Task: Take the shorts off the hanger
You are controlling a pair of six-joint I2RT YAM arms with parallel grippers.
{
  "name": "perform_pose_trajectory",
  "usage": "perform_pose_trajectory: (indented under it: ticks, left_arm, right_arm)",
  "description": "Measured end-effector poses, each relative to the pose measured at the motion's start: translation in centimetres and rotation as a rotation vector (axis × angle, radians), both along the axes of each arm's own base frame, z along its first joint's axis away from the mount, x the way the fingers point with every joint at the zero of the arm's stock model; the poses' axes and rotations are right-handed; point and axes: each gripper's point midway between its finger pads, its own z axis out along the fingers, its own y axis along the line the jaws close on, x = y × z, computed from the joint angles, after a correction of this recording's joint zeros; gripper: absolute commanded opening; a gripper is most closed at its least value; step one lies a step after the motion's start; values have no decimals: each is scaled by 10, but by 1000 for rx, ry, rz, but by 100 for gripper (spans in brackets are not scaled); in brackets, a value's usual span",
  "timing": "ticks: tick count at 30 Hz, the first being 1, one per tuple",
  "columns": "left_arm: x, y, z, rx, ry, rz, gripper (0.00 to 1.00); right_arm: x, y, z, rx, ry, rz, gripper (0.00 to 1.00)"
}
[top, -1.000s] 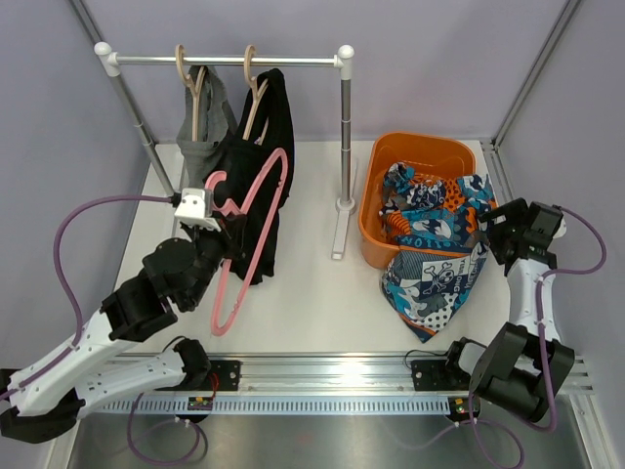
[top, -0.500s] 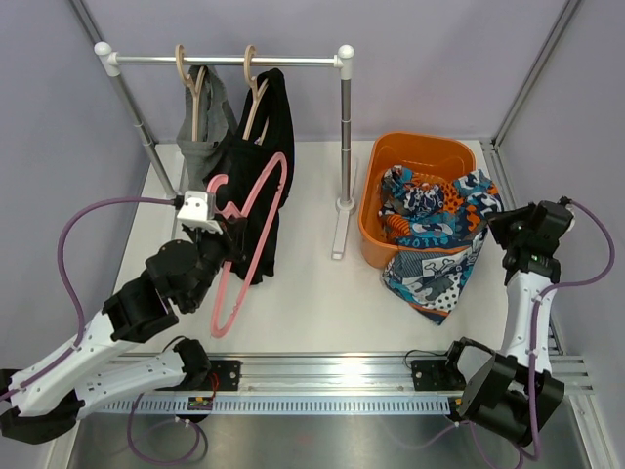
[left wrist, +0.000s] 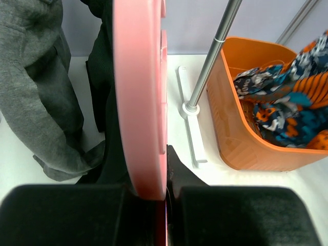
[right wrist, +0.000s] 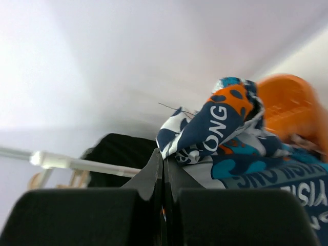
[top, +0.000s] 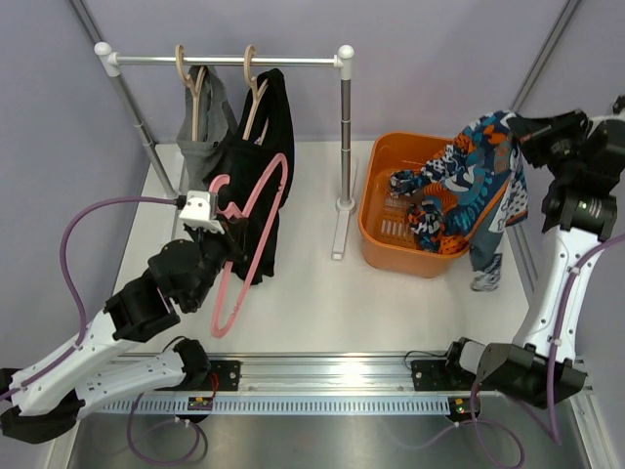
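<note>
My left gripper [top: 227,227] [left wrist: 166,154] is shut on a bare pink hanger [top: 256,220] [left wrist: 141,92], held slanted in front of the rack. On the rail [top: 293,61], grey shorts [top: 207,132] [left wrist: 36,77] and black shorts [top: 269,127] [left wrist: 100,77] hang from wooden hangers. My right gripper [top: 527,137] [right wrist: 163,156] is raised at the far right, shut on an edge of the printed shorts [top: 479,186] [right wrist: 225,123]. These hang over the right side of the orange basket [top: 391,156] [left wrist: 241,143], one end trailing inside it.
The rack's right post [top: 345,137] stands on a white foot [top: 340,230] between the hanging clothes and the basket. Frame uprights rise at the back corners. A metal rail [top: 322,376] runs along the near edge.
My right gripper has shut on the printed shorts and risen up and back, pulling them off the basket's front edge. The left arm and pink hanger have stayed put.
</note>
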Motion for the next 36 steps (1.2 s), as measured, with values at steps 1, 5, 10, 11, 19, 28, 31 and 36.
perform_pose_trajectory:
  ticks: [1, 5, 10, 11, 19, 28, 31, 36]
  left_arm:
    - [0, -1, -1, 3, 2, 0, 0]
    - [2, -5, -5, 18, 12, -5, 0]
    - [4, -10, -10, 36, 25, -13, 0]
    - [5, -11, -11, 37, 26, -14, 0]
    - [5, -11, -11, 39, 26, -14, 0]
    - [5, -14, -10, 32, 25, -23, 0]
    - [5, -16, -11, 36, 29, -29, 0]
    - [7, -21, -15, 40, 39, -36, 0]
  right_arm:
    - [8, 7, 18, -5, -28, 30, 0]
    - [44, 44, 71, -35, -99, 138, 0]
    - [78, 86, 111, -56, -176, 240, 0]
    - [86, 89, 115, -57, -184, 247, 0]
    - [130, 113, 71, -26, -91, 284, 0]
    - [114, 100, -82, -39, 214, 195, 0]
    - [94, 90, -142, -69, 344, 151, 0]
    - [66, 78, -223, -139, 529, 100, 0]
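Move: The right hand, already pinching an edge of the shorts, is high and outside the orange basket. The basket's middle lies about 12 cm ahead, 13 cm to its left and some 35 cm below. The rack's right post stands roughly 19 cm ahead and 29 cm left, its middle about 20 cm lower. From the left hand, still holding the pink hanger, the basket is about 27 cm ahead, 39 cm right and 26 cm below. Still pinching the shorts, the right hand swings them up, forward and left over the basket, roughly 12 cm each way. It then lowers the cloth some 34 cm into the basket while drawing back about 7 cm and a little right, fingers tipping from level to about 30 degrees downward. The left hand keeps the hanger and eases about 2 cm right and slightly down. ##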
